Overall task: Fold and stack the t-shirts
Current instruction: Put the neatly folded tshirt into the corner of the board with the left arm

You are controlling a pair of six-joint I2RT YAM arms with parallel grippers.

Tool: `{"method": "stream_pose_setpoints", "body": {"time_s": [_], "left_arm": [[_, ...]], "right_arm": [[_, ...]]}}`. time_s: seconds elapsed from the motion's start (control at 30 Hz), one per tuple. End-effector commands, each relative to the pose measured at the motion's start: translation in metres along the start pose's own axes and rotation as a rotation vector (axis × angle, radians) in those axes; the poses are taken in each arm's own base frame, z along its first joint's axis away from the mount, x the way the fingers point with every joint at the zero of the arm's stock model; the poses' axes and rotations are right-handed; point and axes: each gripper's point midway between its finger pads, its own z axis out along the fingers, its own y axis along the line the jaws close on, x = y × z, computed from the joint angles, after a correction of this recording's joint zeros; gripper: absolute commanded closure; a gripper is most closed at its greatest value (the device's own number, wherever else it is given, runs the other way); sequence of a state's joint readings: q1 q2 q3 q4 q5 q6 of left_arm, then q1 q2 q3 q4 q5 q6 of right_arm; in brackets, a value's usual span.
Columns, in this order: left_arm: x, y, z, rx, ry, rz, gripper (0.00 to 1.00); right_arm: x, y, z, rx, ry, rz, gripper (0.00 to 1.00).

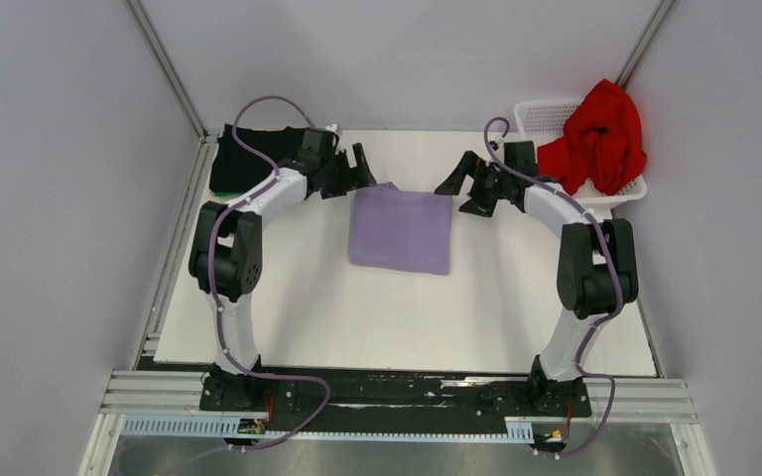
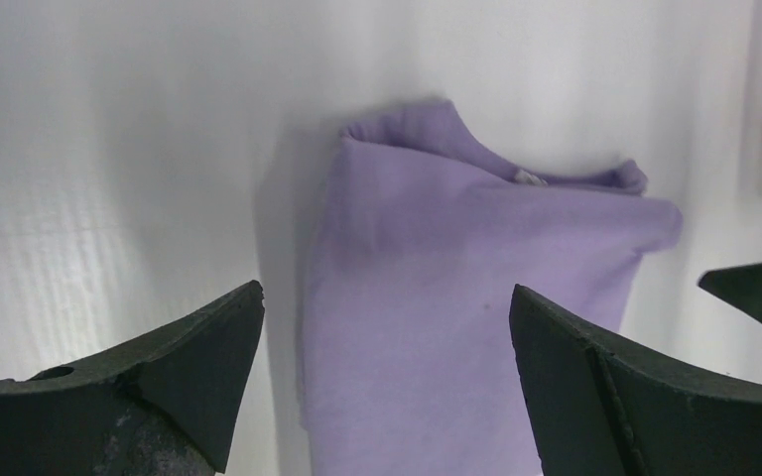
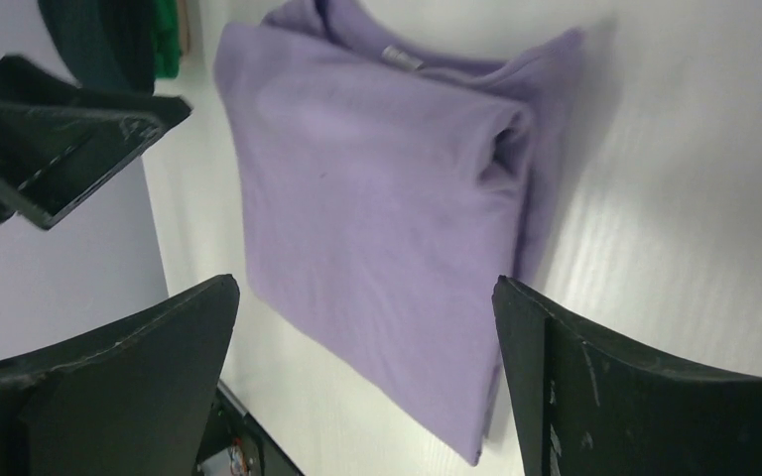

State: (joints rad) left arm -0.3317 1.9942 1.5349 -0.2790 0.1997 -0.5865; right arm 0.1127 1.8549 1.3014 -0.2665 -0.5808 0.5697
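Observation:
A lavender-purple t-shirt lies folded into a rectangle on the white table, its collar end towards the back. My left gripper hovers open just off its back left corner. My right gripper hovers open off the back right corner. Neither holds anything. In the left wrist view the folded shirt lies beyond the spread jaws of the left gripper. The right wrist view shows the shirt past the open right gripper. A folded black t-shirt lies at the back left. A bright red t-shirt is bunched in the basket.
A white plastic lattice basket stands at the back right corner, partly off the table. Grey walls and metal frame posts close in the back and sides. Both arm bases sit on the rail at the near edge.

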Motion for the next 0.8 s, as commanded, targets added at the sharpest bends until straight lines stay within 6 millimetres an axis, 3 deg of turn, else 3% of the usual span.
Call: {"method": "stream_pose_setpoints", "body": {"time_s": [0.0, 0.2, 0.3, 0.4, 0.57, 0.77], "left_arm": [[-0.005, -0.044, -0.014, 0.207, -0.002, -0.018, 0.00], [0.000, -0.039, 0.019, 0.215, 0.009, -0.093, 0.00], [-0.005, -0.033, 0.038, 0.184, 0.011, -0.120, 0.00], [0.011, -0.018, 0.064, 0.140, 0.069, -0.165, 0.00], [0.031, -0.012, 0.081, 0.151, 0.140, -0.203, 0.00], [0.060, 0.002, 0.068, 0.108, 0.199, -0.211, 0.00]], "right_arm": [[0.010, 0.052, -0.010, -0.187, -0.004, -0.115, 0.00], [-0.002, 0.055, 0.013, -0.233, 0.010, -0.095, 0.00], [-0.019, 0.043, 0.034, -0.199, -0.011, -0.067, 0.00], [-0.029, 0.022, 0.058, -0.163, -0.009, -0.013, 0.00], [-0.016, -0.030, 0.091, -0.049, 0.014, 0.070, 0.00], [0.039, -0.057, 0.092, 0.000, 0.124, 0.150, 0.00]]}}
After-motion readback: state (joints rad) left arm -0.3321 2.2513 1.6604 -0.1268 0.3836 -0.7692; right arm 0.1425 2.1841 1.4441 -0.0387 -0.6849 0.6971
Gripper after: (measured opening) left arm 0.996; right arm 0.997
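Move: The folded purple t-shirt's far left corner lies about 6 cm below the left hand, 2 cm ahead and 2 cm to the right; its middle is some 10 cm right and 7 cm back. The dark stack stands about 21 cm left and 8 cm ahead of that hand. The t-shirt's far right corner is roughly 6 cm ahead of the right hand and 7 cm below; the basket is some 28 cm right and 14 cm ahead of that hand. Fingers wide open throughout, both hands first draw slightly back while closing in sideways over the t-shirt, the left one going right and the right one left by 4–5 cm in all, then reach forward and down onto its two far corners and stop there. The left hand ends about 5 cm lower and 3 cm farther out, rolled some 15 degrees with its left side dropping, while the right ends about 6 cm lower and 5 cm farther out, its fingertips coming to touch the cloth at the corners without pinching yet. ##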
